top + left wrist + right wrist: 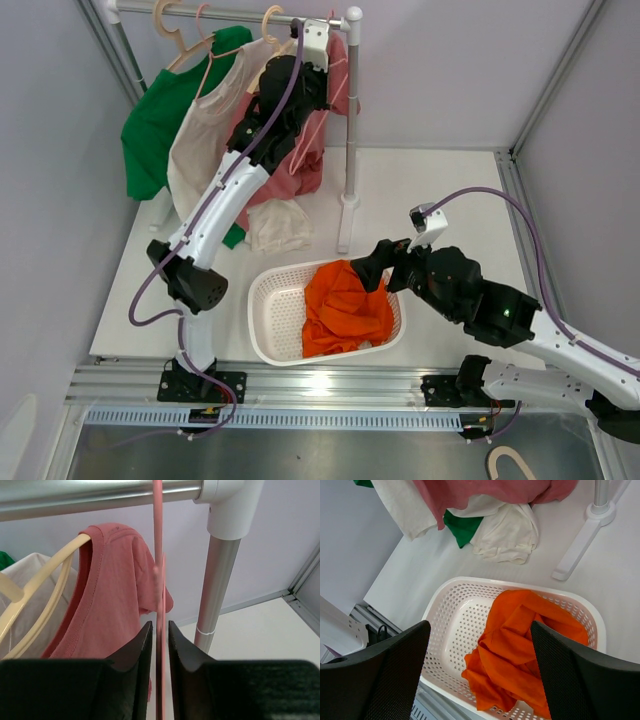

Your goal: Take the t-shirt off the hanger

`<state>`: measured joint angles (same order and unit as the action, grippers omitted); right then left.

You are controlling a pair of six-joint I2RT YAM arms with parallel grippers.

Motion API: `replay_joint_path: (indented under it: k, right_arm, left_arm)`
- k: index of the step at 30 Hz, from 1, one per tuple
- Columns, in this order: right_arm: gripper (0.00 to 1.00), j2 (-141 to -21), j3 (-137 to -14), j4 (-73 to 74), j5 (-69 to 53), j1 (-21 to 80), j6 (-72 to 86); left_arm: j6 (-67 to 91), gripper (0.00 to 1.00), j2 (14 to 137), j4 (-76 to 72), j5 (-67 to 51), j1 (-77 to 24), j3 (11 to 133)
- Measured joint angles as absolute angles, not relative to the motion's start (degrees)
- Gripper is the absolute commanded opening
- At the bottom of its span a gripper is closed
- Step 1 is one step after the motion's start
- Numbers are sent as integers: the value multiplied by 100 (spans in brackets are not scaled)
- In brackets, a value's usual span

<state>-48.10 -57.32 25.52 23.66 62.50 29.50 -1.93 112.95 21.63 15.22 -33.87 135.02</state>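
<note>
A pink t-shirt (305, 165) hangs at the right end of the rail; in the left wrist view it (110, 595) drapes over a cream hanger arm. A thin pink hanger (158, 555) hangs from the rail. My left gripper (300, 72) is up at the rail, and its jaws (160, 626) are closed narrowly around the pink hanger's stem. My right gripper (365, 268) is open and empty, hovering over the white basket (275, 290). In the right wrist view it (480, 630) is above an orange t-shirt (520, 645) lying in the basket.
A green shirt (155, 120) and a cream shirt (205, 130) hang on plastic hangers to the left. The rack's post (350, 130) stands right of the pink shirt. A white cloth (278, 225) lies on the table. A spare hanger (510, 462) lies at the bottom right.
</note>
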Motion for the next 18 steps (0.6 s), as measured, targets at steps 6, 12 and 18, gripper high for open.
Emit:
replay_joint_path:
  k: [6,12,18]
  right_arm:
    - [87,-4797,-5651,2550,2351,6250,2952]
    - [87,-4770,-5590,2547,2331,6250,2954]
    - [88,-4772,-5544,2536,2285,6248,2954]
  left_arm:
    - [-154,32,11295,2171,1483,-3382,13454]
    - [-252,37,11142,2121,1605,-3378,13266]
    - [-458,49,10357,1879,1577,-3334,12532]
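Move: The empty pink hanger hangs on the rail with its wire right between the left fingertips, which are already slightly open. The rail runs about 8 cm above and 3 cm ahead of that hand; the rack post stands some 6 cm right and 3 cm ahead. The pink t-shirt hangs about 8 cm left, level ahead, its middle some 12 cm lower. From the right hand, the pink hanger lies about 30 cm ahead, 8 cm left and 16 cm up. The left hand opens wider around the pink hanger, then backs off it about 3 cm, also leftward and up. ##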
